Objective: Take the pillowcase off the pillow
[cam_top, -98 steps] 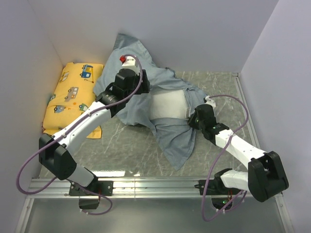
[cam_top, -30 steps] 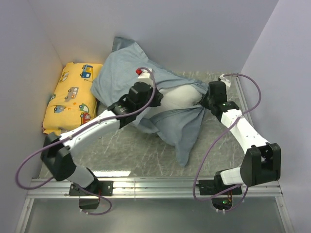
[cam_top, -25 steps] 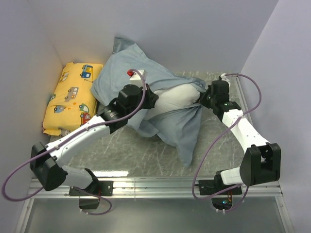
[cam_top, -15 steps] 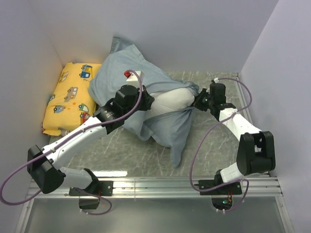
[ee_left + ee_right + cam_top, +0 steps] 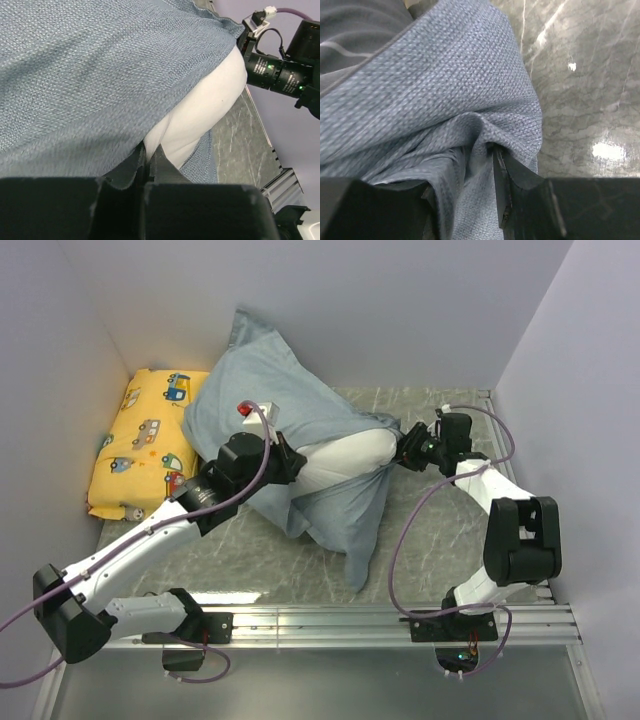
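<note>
The grey-blue pillowcase (image 5: 270, 400) lies bunched over the white pillow (image 5: 345, 453), whose bare right end sticks out of the case's mouth. My left gripper (image 5: 283, 455) sits at that mouth. In the left wrist view it (image 5: 146, 150) is shut on a fold of the white pillow (image 5: 205, 110), with the pillowcase (image 5: 90, 65) draped just above. My right gripper (image 5: 403, 453) is at the pillow's right end. In the right wrist view its jaws (image 5: 465, 170) stand apart with loose pillowcase (image 5: 445, 85) cloth bunched between them; one finger is partly buried.
A yellow cartoon-car pillow (image 5: 150, 435) lies against the left wall. A flap of the case trails toward the near edge (image 5: 360, 550). Marble tabletop (image 5: 440, 530) shows on the right, close to the right wall. The right arm's wrist (image 5: 280, 75) shows in the left wrist view.
The right gripper has moved a little toward the far wall and its jaws have parted. The left arm has drawn back toward the left, and the pillowcase has shifted left with it.
</note>
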Robot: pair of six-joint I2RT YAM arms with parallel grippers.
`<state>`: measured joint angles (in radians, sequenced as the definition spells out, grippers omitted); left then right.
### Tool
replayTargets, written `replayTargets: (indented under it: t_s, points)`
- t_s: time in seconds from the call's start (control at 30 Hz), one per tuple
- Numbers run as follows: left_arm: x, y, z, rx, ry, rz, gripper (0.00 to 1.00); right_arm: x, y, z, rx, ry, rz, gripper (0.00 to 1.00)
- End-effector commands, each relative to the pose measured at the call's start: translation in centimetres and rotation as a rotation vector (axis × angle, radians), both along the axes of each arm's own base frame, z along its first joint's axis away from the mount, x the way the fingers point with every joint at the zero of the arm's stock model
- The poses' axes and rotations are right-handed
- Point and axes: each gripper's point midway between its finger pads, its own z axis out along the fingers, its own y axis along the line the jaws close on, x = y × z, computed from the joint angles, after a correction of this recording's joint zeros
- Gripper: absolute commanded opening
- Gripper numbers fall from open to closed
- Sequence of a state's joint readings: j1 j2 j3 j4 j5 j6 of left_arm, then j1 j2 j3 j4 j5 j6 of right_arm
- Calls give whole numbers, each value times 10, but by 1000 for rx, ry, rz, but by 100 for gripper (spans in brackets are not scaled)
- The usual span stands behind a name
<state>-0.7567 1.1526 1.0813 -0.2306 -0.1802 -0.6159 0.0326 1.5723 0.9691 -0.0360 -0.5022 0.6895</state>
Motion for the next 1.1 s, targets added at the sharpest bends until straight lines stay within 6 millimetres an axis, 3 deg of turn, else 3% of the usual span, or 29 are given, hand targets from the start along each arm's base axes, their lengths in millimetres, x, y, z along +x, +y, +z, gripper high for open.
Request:
replayTargets:
  t_s: [0.0, 0.17, 0.5, 0.7, 0.87, 0.9, 0.97, 1.0, 1.07]
  points:
    - [-11, 35, 90, -175, -193, 78, 0, 38, -72, -15, -117, -42, -241, 39]
    - [-19, 41, 80, -155, -170, 74, 0, 43, -75, -8, -99, -55, -238, 47]
    - [-31, 39, 91, -203, -183, 25, 0, 48, -69, -6, -79, -65, -196, 60]
    - [-35, 34, 103, -255, -220, -3, 0, 48, -44, 5, -14, -99, -90, 63]
    - [-11, 29, 126, -326, -272, 71, 1, 29, -11, 10, -67, -125, -20, 63]
    - [0, 22, 122, -332, -263, 86, 0, 24, -8, 22, -77, -157, -19, 64]
    - [16, 18, 127, -351, -281, 129, 0, 12, -6, 21, -114, -146, -23, 67]
    - [29, 10, 115, -339, -256, 148, 0, 8, -8, 32, -141, -174, -48, 68]
    - [44, 4, 115, -344, -259, 182, 0, -4, -11, 30, -153, -158, -64, 73]
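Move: The left gripper already pinches the white pillow at its near bare end; the middle of the bare stretch lies about 10 cm to its right, 6 cm ahead and some 10 cm lower. From the half-open right gripper that middle is roughly 14 cm left, 6 cm back and 3 cm up. The pillow's right end, still in the pillowcase, is about 4 cm left and 2 cm back of the right gripper. The yellow pillow sits some 36 cm left and 14 cm ahead of the left gripper, 24 cm lower. Keep the left gripper shut on the pillow and draw it about 3 cm back and left while it starts to rise, then swing it forward and a little right by some 4 cm, still rising, with a slight wrist roll. Hold the right gripper nearly in place at the pillowcase's right end and spread its fingers from under half to about three-quarters open, loosening their grip on the cloth. ##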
